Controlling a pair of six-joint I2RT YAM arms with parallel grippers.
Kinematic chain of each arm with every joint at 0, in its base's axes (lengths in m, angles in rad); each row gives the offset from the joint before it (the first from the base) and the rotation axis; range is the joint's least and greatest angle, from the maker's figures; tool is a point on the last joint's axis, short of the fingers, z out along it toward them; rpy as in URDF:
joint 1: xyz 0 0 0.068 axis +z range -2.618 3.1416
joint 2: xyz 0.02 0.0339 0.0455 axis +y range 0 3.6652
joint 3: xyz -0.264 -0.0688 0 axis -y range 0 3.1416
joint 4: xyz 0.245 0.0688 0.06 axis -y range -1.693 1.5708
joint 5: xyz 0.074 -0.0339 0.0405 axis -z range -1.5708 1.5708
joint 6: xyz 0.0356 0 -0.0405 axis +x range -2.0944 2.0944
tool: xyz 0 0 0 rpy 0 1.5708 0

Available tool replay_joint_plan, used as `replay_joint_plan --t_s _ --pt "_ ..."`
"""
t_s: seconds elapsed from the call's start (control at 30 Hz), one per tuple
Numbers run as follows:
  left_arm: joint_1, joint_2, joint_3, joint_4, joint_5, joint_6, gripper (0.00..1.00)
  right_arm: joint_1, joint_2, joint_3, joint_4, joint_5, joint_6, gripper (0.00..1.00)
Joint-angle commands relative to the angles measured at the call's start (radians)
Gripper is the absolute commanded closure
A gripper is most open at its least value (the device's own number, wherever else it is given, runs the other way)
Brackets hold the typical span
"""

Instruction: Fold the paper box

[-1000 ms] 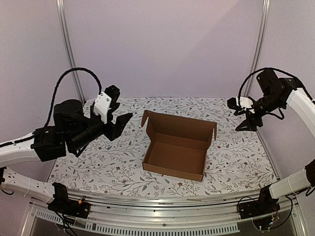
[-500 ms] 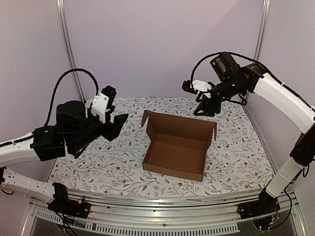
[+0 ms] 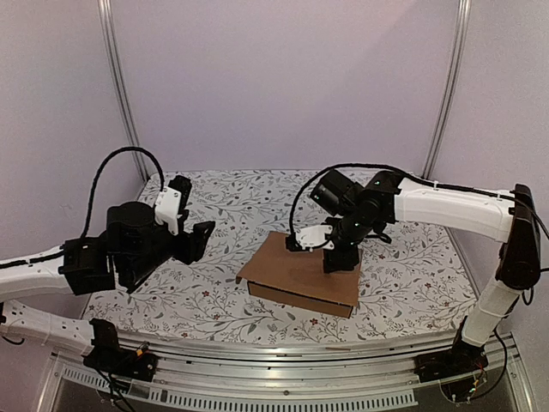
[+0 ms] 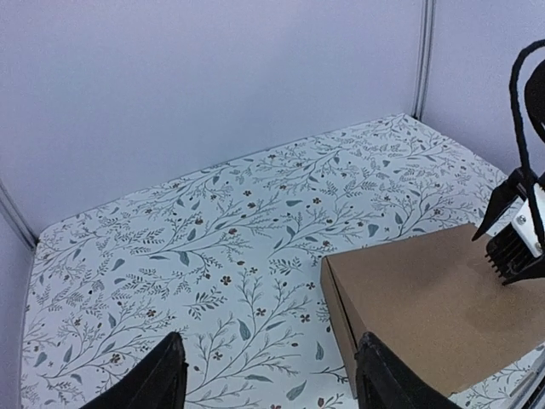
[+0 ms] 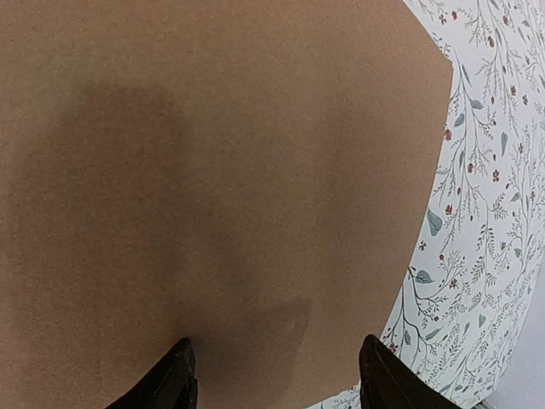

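Note:
The paper box [image 3: 287, 273] is a shallow brown cardboard mailer lying in the middle of the table with its lid down flat. My right gripper [image 3: 338, 258] points down onto the right part of the lid, jaws open, nothing between them. In the right wrist view the brown lid [image 5: 213, 170] fills most of the frame and the right gripper [image 5: 277, 379] sits just over it, casting a shadow. My left gripper [image 3: 194, 238] hovers open left of the box, apart from it. The left wrist view has the left gripper [image 4: 268, 383] over the cloth, the box [image 4: 434, 298] at right and the right gripper [image 4: 513, 244] on the lid.
A floral tablecloth [image 3: 214, 296] covers the table. Purple walls with metal posts [image 3: 123, 94] close in the back and sides. An aluminium rail [image 3: 283, 360] runs along the near edge by the arm bases.
The right arm swung in from the far right and came down over the box. The lid, upright before, now lies shut. The left gripper dropped slightly and widened a little.

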Motion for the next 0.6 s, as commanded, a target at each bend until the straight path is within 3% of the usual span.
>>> replay_joint_plan --t_s 0.0,0.3,0.57 --pt "0.059 0.140 -0.016 0.072 0.134 -0.125 0.31 -0.004 0.058 -0.027 0.064 0.048 -0.004 0.36" --pt "0.130 0.547 0.225 0.039 0.317 -0.138 0.32 -0.010 0.147 -0.095 0.117 0.045 0.039 0.35" --pt "0.131 0.657 0.119 0.172 0.460 -0.224 0.38 -0.082 0.112 -0.108 0.112 -0.119 0.090 0.36"
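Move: The half-closed lid is under my right hand: its middle lies about 8 cm to the left, level fore and aft, and some 2 cm lower. From my left hand, that same lid's middle is roughly 21 cm to the right, 2 cm ahead and 16 cm down. The tray's front wall sits about 7 cm back, 9 cm left and 10 cm below my right hand. With my right fingertips kept on the lid, I press it straight down about 6 cm onto the tray, then hold there. Meanwhile I bring my left hand down some 13 cm and to the right towards the lid's left side, reaching forward on the way and tipping the fingers about 20 degrees downward, still open and clear of the cardboard. ##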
